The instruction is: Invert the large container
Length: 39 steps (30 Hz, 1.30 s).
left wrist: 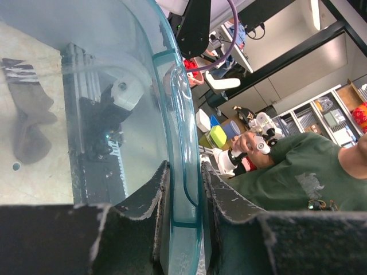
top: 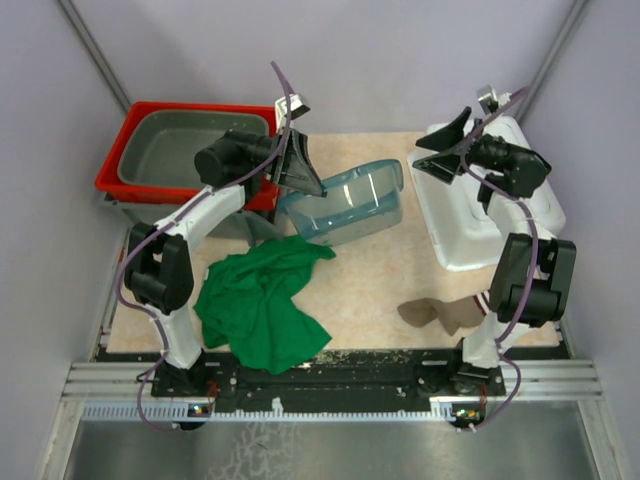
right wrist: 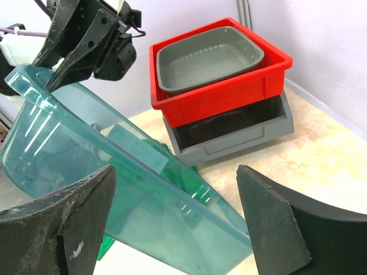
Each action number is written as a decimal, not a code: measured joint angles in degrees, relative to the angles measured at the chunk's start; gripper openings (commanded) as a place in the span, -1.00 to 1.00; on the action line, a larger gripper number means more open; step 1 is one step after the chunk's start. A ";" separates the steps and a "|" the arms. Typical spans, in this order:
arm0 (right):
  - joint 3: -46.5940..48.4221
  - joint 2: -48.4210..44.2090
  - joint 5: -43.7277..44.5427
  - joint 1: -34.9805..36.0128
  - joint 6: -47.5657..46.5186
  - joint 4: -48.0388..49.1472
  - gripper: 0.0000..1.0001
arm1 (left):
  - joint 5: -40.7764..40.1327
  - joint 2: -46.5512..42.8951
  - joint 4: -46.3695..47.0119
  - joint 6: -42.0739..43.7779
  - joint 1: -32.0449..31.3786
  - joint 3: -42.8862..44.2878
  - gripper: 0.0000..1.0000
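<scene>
The large container point(top: 345, 205) is a clear teal plastic tub in the middle of the table, tilted with the opening facing up. My left gripper point(top: 305, 180) is shut on its rim at the upper left. In the left wrist view the rim point(left wrist: 178, 114) runs between my two fingers, with the left gripper point(left wrist: 183, 189) clamped on it. In the right wrist view the tub point(right wrist: 114, 189) leans low and left, held at its top edge by the left gripper point(right wrist: 74, 34). My right gripper point(top: 440, 150) is open and empty, apart from the tub, and shows wide open in its wrist view point(right wrist: 176, 172).
A red bin point(top: 115, 160) holding a grey tub point(top: 190, 150) stands at the back left on a grey tray point(right wrist: 229, 137). A green cloth point(top: 265, 300) lies front left, a brown cloth point(top: 440, 315) front right. A white container point(top: 480, 215) sits at the right under my right arm.
</scene>
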 measured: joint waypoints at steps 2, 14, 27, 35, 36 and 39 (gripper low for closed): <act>-0.13 0.00 -0.11 -0.07 0.00 0.04 0.71 | -0.17 0.00 -0.02 0.00 0.00 0.00 -1.00; -7.91 -1.64 -0.85 5.07 -1.20 0.04 0.67 | -0.55 0.26 -0.02 0.00 -0.17 0.00 -1.00; -3.58 1.62 -1.18 6.54 -1.20 0.09 0.05 | -0.04 0.57 0.00 0.00 -0.74 0.02 -1.00; -4.59 1.62 -2.45 6.80 -3.72 0.35 -1.00 | -0.22 2.21 -0.11 -0.04 -0.35 1.22 -1.00; -4.66 1.62 -2.47 6.80 -4.35 0.37 -1.00 | -0.24 2.32 -0.13 -0.07 -0.37 1.44 -1.00; -5.07 1.51 -2.40 6.78 -6.08 0.46 -1.00 | -0.35 2.60 -0.20 -0.07 -0.37 1.88 -1.00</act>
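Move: The teal container already hangs by its rim from the left hand's closed fingers, its middle about 5 cm right of them, 2 ahead and 9 below. From the open right hand, that middle lies some 15 cm left, 9 back and 6 below, but the rim's near end is only about 4 cm left, 2 back and 4 below. The upturned white container lies roughly 19 cm right of the right hand, 2 ahead and 28 below. The right hand closes from wide open and pinches the rim at the right end of the hanging teal container, after coming in about 4 cm to the left and 4 cm down, drawing slightly back and turning a few degrees counter-clockwise. The left hand stays almost in place and keeps its grip on the opposite end. ##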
